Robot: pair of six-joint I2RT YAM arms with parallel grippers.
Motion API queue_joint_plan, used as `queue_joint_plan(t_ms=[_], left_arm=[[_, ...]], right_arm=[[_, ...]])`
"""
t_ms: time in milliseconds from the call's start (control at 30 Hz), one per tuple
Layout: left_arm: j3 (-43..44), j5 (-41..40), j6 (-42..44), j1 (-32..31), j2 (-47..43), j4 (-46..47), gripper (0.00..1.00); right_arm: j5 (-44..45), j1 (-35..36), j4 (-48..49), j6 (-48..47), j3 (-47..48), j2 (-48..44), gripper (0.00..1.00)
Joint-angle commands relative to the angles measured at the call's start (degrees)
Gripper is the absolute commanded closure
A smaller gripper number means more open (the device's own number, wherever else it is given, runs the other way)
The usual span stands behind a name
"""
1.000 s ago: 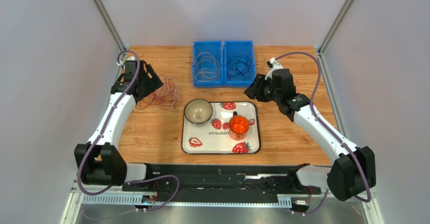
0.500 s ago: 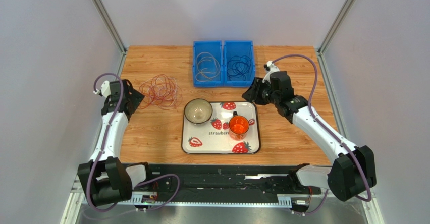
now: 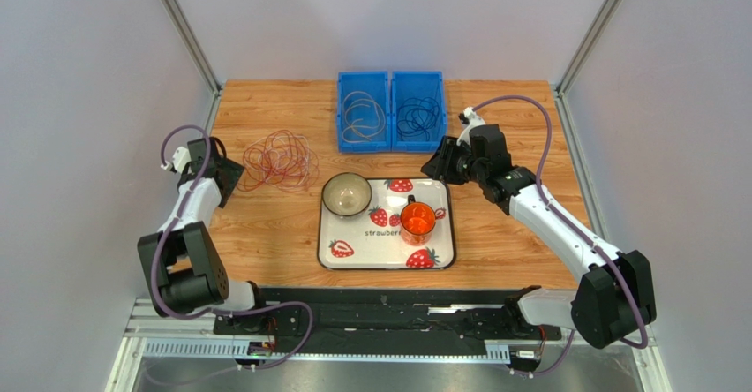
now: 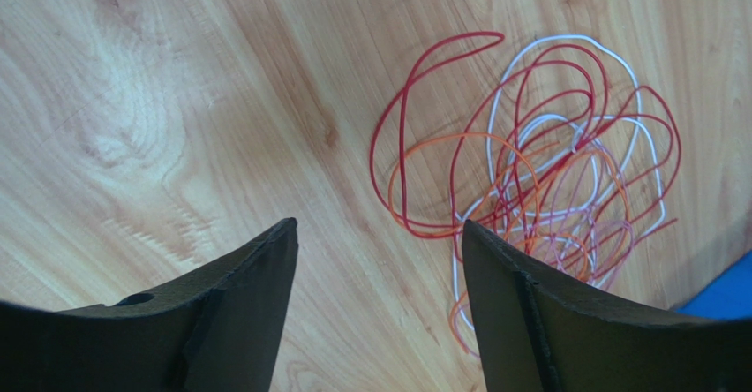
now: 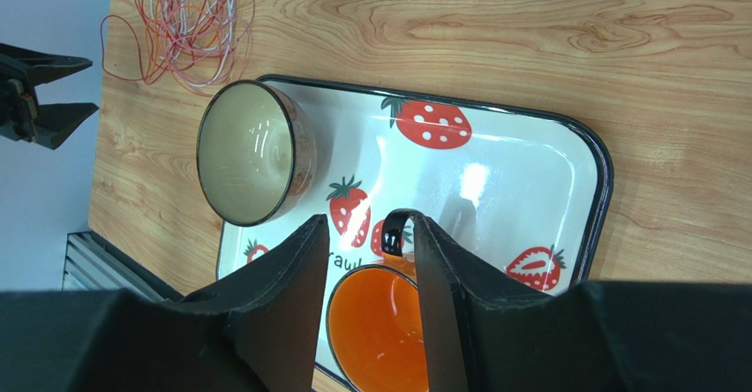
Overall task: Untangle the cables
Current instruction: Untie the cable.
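Note:
A loose tangle of red, orange and white cables (image 3: 278, 160) lies on the wooden table at the left. The left wrist view shows the same tangle (image 4: 547, 176) just ahead and right of my fingers. My left gripper (image 3: 225, 177) (image 4: 378, 226) sits left of the tangle, open, with only bare wood between its fingers. A pale coil (image 3: 362, 116) and a dark coil (image 3: 417, 117) lie in the two blue bins. My right gripper (image 3: 439, 164) (image 5: 371, 220) hangs open above the tray's far right corner, holding nothing. The tangle (image 5: 190, 17) appears close up in that view.
Two blue bins (image 3: 389, 86) stand side by side at the back centre. A strawberry-print tray (image 3: 386, 246) in the middle carries a beige bowl (image 3: 346, 194) and an orange mug (image 3: 417, 221). Grey walls close in both sides.
My left arm has pulled back from over the tangle toward the left edge, leaving the cables uncovered on the table. Its jaws narrowed slightly. The right gripper drifted a little left.

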Motion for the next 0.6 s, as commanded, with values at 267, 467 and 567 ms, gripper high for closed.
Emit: queue_joint_plan(t_ms=[267,467,567], left_arm=[[6.3,2.4,-0.2,1.4,12.0,8.4,0.37],[7.7,2.6,-0.1,1.3,14.0,8.1,0.44],[8.5,2.3,-0.1,1.4,15.1,7.6,0.55]], right_arm=[[-1.4,0.2,2.8,0.5,0.3,1.5,0.56],[-1.5,0.2,3.0,0.5,0.4,2.2,0.56],[-1.9,0.2,3.2,0.7,0.4,3.0,0.56]])
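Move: The left gripper hangs open just short of the tangle. The loose red cable loop on the tangle's near-left side lies about 5 cm ahead, 2 cm to the right and 7 cm below. The middle of the cable pile is some 8 cm ahead and 10 cm right, and the bowl is roughly level with the hand and 26 cm right. From the right hand, that red loop lies about 43 cm left, 4 cm ahead and 16 cm below. Bring the left gripper forward about 4 cm while sinking some 3.5 cm towards the red loop at the edge of the cable pile, easing off near the end. Keep the wrist angle nearly as it is, and draw the fingers together on the way from wide open to about half, stopping short of shut. ##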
